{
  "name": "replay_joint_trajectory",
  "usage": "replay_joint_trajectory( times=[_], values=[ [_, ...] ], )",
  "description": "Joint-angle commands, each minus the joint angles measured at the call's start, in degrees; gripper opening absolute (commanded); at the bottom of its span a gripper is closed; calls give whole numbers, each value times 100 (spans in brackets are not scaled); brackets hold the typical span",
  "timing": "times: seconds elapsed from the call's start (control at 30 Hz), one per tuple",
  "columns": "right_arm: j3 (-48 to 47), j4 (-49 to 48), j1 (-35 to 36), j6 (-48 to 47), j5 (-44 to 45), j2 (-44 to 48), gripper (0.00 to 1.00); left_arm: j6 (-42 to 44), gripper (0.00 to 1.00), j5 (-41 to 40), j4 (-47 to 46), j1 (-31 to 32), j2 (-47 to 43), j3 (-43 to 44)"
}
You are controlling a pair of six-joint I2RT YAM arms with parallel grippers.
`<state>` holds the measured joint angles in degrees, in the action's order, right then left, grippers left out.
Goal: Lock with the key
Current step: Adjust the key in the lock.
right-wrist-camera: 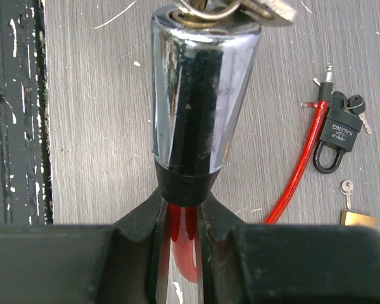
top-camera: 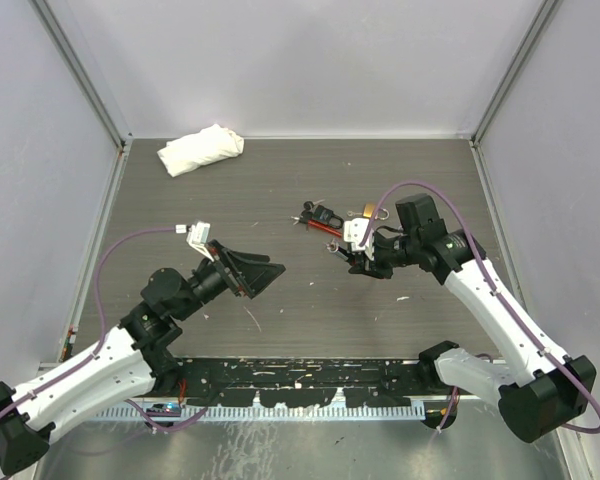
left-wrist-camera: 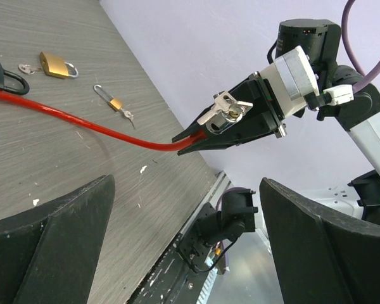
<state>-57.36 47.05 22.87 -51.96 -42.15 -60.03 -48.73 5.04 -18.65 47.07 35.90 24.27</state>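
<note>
My right gripper (right-wrist-camera: 182, 202) is shut on a chrome cable lock (right-wrist-camera: 202, 88), pinching its black collar and the red cable (right-wrist-camera: 291, 177) where they meet. The key (right-wrist-camera: 240, 7) on a ring sits in the far end of the cylinder. From the left wrist the same lock (left-wrist-camera: 231, 114) and key (left-wrist-camera: 225, 104) face the camera, held above the table by the right gripper (top-camera: 348, 256). My left gripper (left-wrist-camera: 187, 183) stands wide open and holds nothing. It points at the lock from the left (top-camera: 265, 275), a short gap away.
The red cable (left-wrist-camera: 82, 120) trails across the table to a black padlock (right-wrist-camera: 335, 136). A brass padlock (left-wrist-camera: 54, 64) and a small padlock (left-wrist-camera: 114, 101) lie beside it. A white cloth (top-camera: 200, 150) rests at the back left. Enclosure walls surround the table.
</note>
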Motion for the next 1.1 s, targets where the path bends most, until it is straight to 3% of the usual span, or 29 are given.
replay_joint_trajectory(
  times=[0.0, 0.57, 0.77, 0.93, 1.07],
  values=[
    [-53, -407, -37, -127, 91, 8, 1, -137, 98, 111, -497, -38, 28, -10],
    [-1, -458, -37, -178, 228, 14, 1, -808, 99, 149, -775, -40, 284, -160],
    [6, -502, -37, -199, 311, -41, 1, -1087, 88, 224, -475, -39, 354, -3],
    [18, -563, -37, -193, 330, -82, 1, -1128, 73, 213, 113, -28, 540, 276],
    [24, -599, -37, -199, 330, -124, 1, -1283, 70, 254, -49, -23, 869, 407]
  ],
)
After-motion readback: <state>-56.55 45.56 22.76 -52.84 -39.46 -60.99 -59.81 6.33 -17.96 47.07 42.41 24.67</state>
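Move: The key standing in the cable lock is about 10 cm to the left hand's right, 5 cm ahead and some 4 cm below it. From the right hand, which holds that lock, the key is about 5 cm left, 2 cm ahead and 4 cm up. On the table, roughly 27 cm below the left hand, the black padlock sits 24 cm ahead and 11 cm right; the brass padlock lies about 11 cm farther right of it and 1 cm farther out. Still clear of the key, the empty left hand sinks about 2.5 cm and edges some 1.5 cm to the right towards it, its forward-pointing wrist tipping down some 15 degrees. Its wide-open fingers begin to narrow late on, to roughly three-quarters open. The right hand keeps its grip below the lock's metal head and eases about 1 cm forward and 1 cm down. ##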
